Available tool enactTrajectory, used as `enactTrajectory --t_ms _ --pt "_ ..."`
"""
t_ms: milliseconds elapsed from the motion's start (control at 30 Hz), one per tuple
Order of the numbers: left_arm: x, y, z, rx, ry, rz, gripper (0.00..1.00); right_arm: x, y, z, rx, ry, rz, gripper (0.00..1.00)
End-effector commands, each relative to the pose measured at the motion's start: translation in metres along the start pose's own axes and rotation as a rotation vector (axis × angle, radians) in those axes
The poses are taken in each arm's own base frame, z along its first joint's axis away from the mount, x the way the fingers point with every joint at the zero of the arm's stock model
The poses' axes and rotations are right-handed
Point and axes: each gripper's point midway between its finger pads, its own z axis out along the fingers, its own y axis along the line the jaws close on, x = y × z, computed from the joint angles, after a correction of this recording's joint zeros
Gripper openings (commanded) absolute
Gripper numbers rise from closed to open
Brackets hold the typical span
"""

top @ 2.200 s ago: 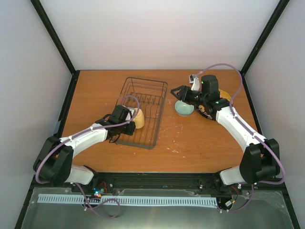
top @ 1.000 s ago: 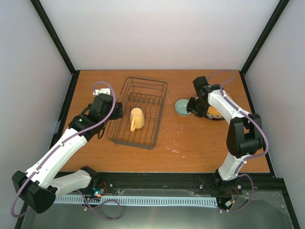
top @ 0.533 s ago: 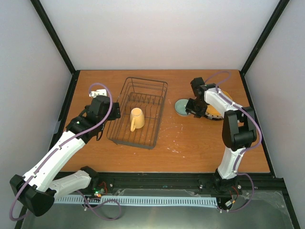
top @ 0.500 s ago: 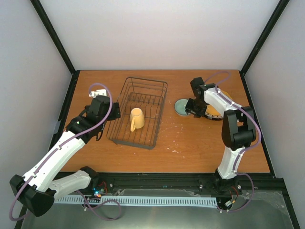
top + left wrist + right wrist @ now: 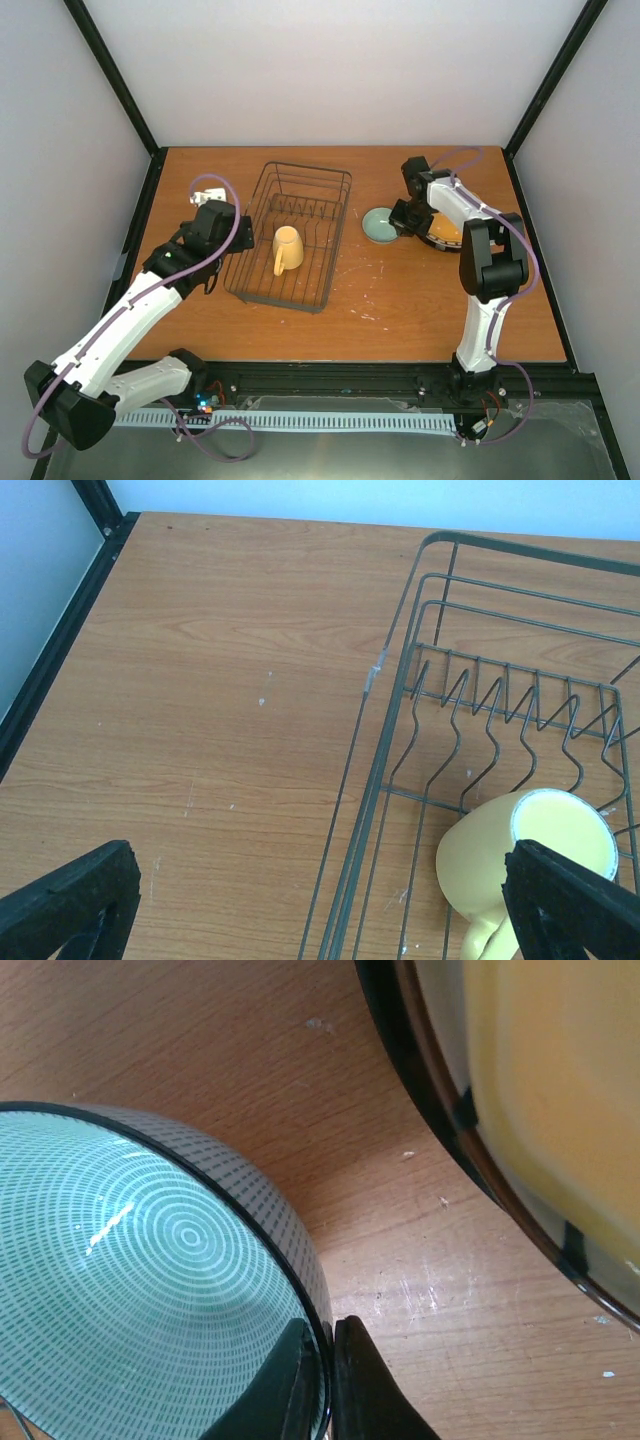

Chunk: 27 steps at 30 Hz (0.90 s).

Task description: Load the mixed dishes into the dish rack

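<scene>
The dish rack [image 5: 305,168] stands left of the table's centre, with the yellow mug [image 5: 287,248] standing upside down inside. My left gripper [image 5: 238,238] hangs open over the rack's left rim [image 5: 380,770], nothing between its fingers [image 5: 70,900]; the mug [image 5: 520,855] stands by the right finger. The mint-green bowl [image 5: 379,225] sits on the table right of the rack. My right gripper [image 5: 325,1380] is shut on the bowl's rim [image 5: 150,1290], one finger inside and one outside. A stack of plates [image 5: 446,233] lies right of the bowl, partly under the right arm.
The plate stack's dark rim [image 5: 420,1090] is close to the right of the right gripper, with a strip of bare wood between it and the bowl. A black frame post [image 5: 100,505] runs along the table's left edge. The rack's upright prongs [image 5: 500,705] stand beyond the mug.
My right gripper's jaws have closed onto the bowl's rim. Before that, the left arm let go of the mug in the rack and drew back to the left; lately it has held still.
</scene>
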Motion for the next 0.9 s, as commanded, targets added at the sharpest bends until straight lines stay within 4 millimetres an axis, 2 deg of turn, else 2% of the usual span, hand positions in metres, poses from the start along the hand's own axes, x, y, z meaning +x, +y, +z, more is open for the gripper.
enactTrajectory --t_ms 0,100,200,400,500,667,800,867 --pt "-0.002 -0.001 0.001 -0.005 -0.009 -0.02 1.0 0.001 -0.002 0.007 0.014 0.016 -0.008 0.03" --pt "-0.005 -0.007 0.0 0.025 -0.013 -0.034 1.0 0.002 0.007 -0.002 -0.036 0.011 -0.022 0.03" --pt "-0.011 -0.016 -0.001 0.075 -0.028 -0.05 1.0 -0.001 0.021 -0.024 -0.111 -0.025 -0.035 0.03" --pt "-0.026 -0.054 -0.01 0.286 -0.043 -0.112 1.0 -0.003 0.06 -0.076 -0.34 -0.053 -0.067 0.03" --pt "-0.026 -0.071 -0.011 0.376 -0.03 -0.16 1.0 0.0 0.073 -0.098 -0.446 -0.048 -0.074 0.03" --pt "-0.019 -0.099 -0.01 0.542 0.026 -0.225 1.0 0.012 0.096 -0.139 -0.706 0.027 -0.107 0.03" --pt "-0.026 -0.114 -0.012 0.763 0.056 -0.356 1.0 0.026 0.111 -0.18 -0.945 0.097 -0.15 0.03" --pt "-0.035 -0.122 -0.021 0.895 0.034 -0.407 0.99 0.037 0.117 -0.199 -1.035 0.142 -0.192 0.03"
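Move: The right hand already pinches the bowl's right rim. The dish rack's middle lies about 28 cm to this hand's left and level with it, the upturned mug in the rack some 29 cm left and 4 cm back, and the orange plates about 13 cm right, straight across. From the open left hand, the bowl is roughly 32 cm right, 12 cm ahead and 21 cm below. Still pinching the bowl, right lifts about 15 cm, tipping leftward, while open left reaches 9 cm right towards it. ##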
